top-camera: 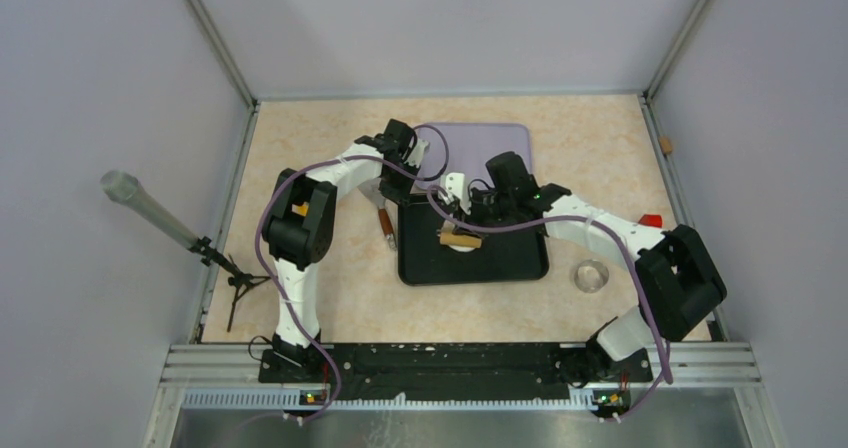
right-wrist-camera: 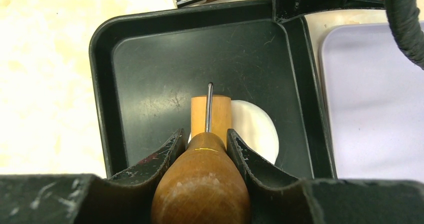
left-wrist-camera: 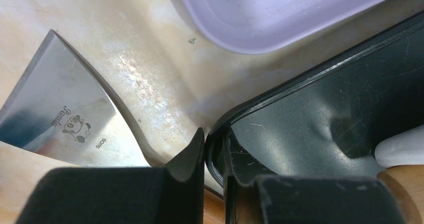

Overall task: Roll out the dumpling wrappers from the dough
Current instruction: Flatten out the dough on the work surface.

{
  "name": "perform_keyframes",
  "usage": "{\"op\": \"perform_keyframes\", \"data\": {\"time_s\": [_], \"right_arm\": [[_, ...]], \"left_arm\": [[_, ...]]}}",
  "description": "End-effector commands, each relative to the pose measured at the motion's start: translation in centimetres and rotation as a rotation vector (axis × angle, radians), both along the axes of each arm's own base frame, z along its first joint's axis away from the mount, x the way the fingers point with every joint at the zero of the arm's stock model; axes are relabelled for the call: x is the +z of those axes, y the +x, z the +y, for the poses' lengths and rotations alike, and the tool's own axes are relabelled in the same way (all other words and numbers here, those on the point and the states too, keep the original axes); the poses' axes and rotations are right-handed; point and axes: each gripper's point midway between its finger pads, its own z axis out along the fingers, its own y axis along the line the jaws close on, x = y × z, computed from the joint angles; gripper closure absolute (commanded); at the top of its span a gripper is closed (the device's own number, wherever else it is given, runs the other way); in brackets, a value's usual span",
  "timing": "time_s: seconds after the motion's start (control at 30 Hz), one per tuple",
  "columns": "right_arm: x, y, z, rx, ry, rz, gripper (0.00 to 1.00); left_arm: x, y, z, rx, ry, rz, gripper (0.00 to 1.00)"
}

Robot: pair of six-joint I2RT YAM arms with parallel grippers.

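Observation:
The dough [right-wrist-camera: 256, 129] lies in the black tray [right-wrist-camera: 150, 59] as one flat, round white disc, shaped like a dumpling wrapper. A small wooden roller [right-wrist-camera: 210, 112] rests on its front part. My right gripper [right-wrist-camera: 206, 134] is shut on the roller's wooden handle [right-wrist-camera: 200, 184]. From above, the roller [top-camera: 460, 238] and dough [top-camera: 463, 248] sit mid-tray under the right gripper [top-camera: 462, 216]. My left gripper [left-wrist-camera: 214, 139] is shut on the tray's rim [left-wrist-camera: 300, 69] at the far-left corner [top-camera: 392, 196], one finger outside and one inside.
A lilac board [top-camera: 480, 138] lies just behind the tray. A steel blade [left-wrist-camera: 60, 109] with a wooden handle [top-camera: 385, 223] lies left of the tray. A small glass dish [top-camera: 592, 275] stands right of it. Walls enclose the table.

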Motion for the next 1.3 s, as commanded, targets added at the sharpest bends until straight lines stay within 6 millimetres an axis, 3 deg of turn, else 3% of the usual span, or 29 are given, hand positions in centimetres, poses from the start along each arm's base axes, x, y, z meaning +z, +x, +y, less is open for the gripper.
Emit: {"op": "perform_keyframes", "data": {"time_s": [0.0, 0.37, 0.5, 0.77, 0.83, 1.07, 1.27], "right_arm": [[-8.4, -11.1, -5.7, 0.014, -0.302, 0.502, 1.0], [-7.9, -10.7, -5.4, 0.008, -0.287, 0.48, 1.0], [-4.9, -9.8, -4.2, 0.0, -0.201, 0.455, 1.0], [6.2, -2.9, -2.5, -0.2, 0.179, 0.403, 1.0], [7.8, -1.4, -2.5, -0.265, 0.25, 0.411, 1.0], [10.4, 3.3, -2.2, -0.531, 0.433, 0.447, 1.0], [9.8, 7.3, -2.7, -0.745, 0.501, 0.432, 1.0]], "left_arm": [[-1.4, 1.2, 0.4, 0.038, 0.04, -0.028, 1.0], [-1.4, 1.2, 0.4, 0.037, 0.041, -0.026, 1.0], [-1.4, 1.2, 0.4, 0.039, 0.041, -0.027, 1.0], [-1.4, 1.2, 0.5, 0.042, 0.044, -0.03, 1.0], [-1.4, 1.2, 0.5, 0.043, 0.043, -0.029, 1.0], [-1.4, 1.2, 0.5, 0.042, 0.043, -0.028, 1.0], [-1.4, 1.3, 0.5, 0.042, 0.044, -0.03, 1.0]]}}
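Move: The dough, a disc in the black tray, has its middle about 3 cm ahead of the right hand and some 10 cm below it, level sideways; the roller gripped there already sits on its near part. From that hand the black tray's middle is about 1 cm ahead, 2 cm right; the lavender tray 19 cm ahead, 2 cm right; the scraper 8 cm ahead, 16 cm left. From the left hand, the dough is roughly 7 cm back, 11 cm right and 1 cm lower. The dough gets the end of a pull stroke: the right hand, keeping its grip on the handle, draws the roller about 6 cm back off the near side, sinking slightly. The roller then comes free as the hand rises some 8 cm, swinging forward and a little right and turning about 35 degrees clockwise. The left hand stays at the tray's far left corner, fingers astride the rim. ##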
